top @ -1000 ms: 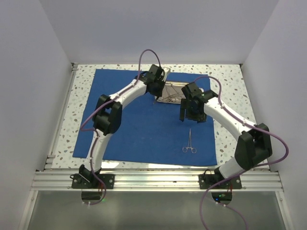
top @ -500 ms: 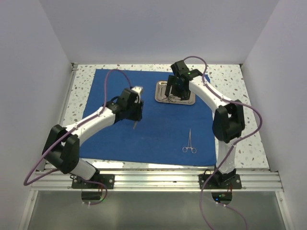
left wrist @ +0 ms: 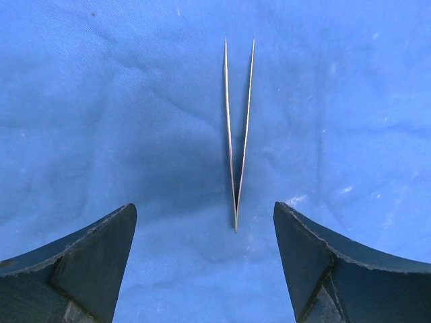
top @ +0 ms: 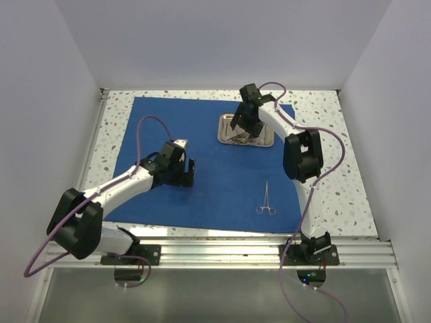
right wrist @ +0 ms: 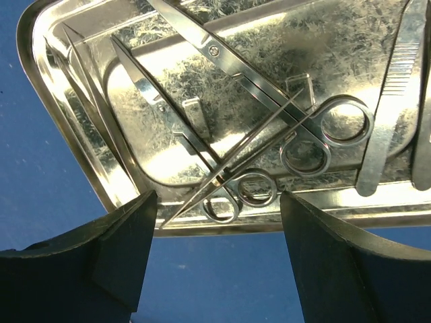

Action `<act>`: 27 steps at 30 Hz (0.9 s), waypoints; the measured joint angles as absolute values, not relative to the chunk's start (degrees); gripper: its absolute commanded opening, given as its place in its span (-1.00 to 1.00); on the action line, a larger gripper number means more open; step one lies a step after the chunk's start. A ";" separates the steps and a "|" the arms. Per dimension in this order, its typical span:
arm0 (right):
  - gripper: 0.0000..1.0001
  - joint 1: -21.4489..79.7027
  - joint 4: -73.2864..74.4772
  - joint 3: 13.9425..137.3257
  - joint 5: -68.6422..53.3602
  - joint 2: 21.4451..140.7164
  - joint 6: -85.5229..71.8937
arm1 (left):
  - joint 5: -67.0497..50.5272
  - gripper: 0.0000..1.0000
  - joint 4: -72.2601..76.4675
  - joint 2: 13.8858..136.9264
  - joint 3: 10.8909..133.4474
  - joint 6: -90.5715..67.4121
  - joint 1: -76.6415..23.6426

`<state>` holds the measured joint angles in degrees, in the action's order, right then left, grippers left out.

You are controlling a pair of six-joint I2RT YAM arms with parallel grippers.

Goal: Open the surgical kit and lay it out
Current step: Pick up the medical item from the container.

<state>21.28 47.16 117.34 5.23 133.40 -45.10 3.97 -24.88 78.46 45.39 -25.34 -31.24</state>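
The royal-blue cloth [top: 215,195] lies spread flat on the table. The steel tray [top: 224,128] sits on its far middle part. One ring-handled forceps [top: 265,200] lies on the cloth at the near right. My left gripper [top: 190,172] is open and low over the cloth's left-middle. In the left wrist view, slim silver tweezers [left wrist: 239,128] lie on the cloth [left wrist: 101,101] just ahead of the open left gripper [left wrist: 203,208], apart from it. My right gripper [top: 244,123] hangs open over the tray [right wrist: 337,205], empty [right wrist: 217,196]. The tray holds several ring-handled instruments [right wrist: 236,195] and tweezers [right wrist: 87,87].
The speckled tabletop [top: 330,155] shows around the cloth. White walls close in the left, right and back. An aluminium rail [top: 215,252] runs along the near edge by the arm bases. A flat steel handle [right wrist: 390,101] lies at the tray's right side.
My left arm swung from the tray to the cloth's left-middle; the tweezers now lie free on the cloth. My right arm moved from mid-cloth to over the tray.
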 measured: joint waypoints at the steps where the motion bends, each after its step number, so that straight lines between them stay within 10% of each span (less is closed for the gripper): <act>1: 0.47 21.32 47.16 117.67 5.37 133.78 -45.52 | 4.19 0.71 -24.93 78.22 45.58 -25.56 -31.22; 12: -0.04 21.28 49.39 122.74 9.13 138.72 -48.38 | 4.80 0.69 -26.46 77.95 46.46 -25.91 -31.11; 18: -1.00 20.99 51.13 124.97 10.92 140.35 -48.64 | 4.82 0.68 -27.09 77.95 46.72 -25.69 -30.39; 27: -1.00 20.16 51.42 127.35 10.94 141.43 -48.73 | 4.73 0.68 -27.94 77.43 46.72 -24.40 -28.86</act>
<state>20.16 51.42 127.35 10.94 141.43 -48.73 4.73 -27.94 77.43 46.72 -24.40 -28.86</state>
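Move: The tweezers that lie askew across the scissor handles in the tray sit about 2 cm ahead of the right hand, 1 cm to its right and 3 cm below. At about that level, the small scissors lie some 4 cm ahead and 2 cm left of the hand, the large scissors about 7 cm ahead and 3 cm right, and the scalpel handles about 5 cm ahead and 8 cm right. From the empty left hand those tweezers are some 21 cm ahead, 19 cm right and slightly below. The right hand eases forward about 2.5 cm while sinking as much and edging some 2 cm to its right, down onto the tweezers lying over the scissor handles, with a slight clockwise turn. On the way its wide-open fingers close fully and pinch the tweezers between the pads, then stay low in the tray, while the open left hand drifts about 1.5 cm left over the cloth. ##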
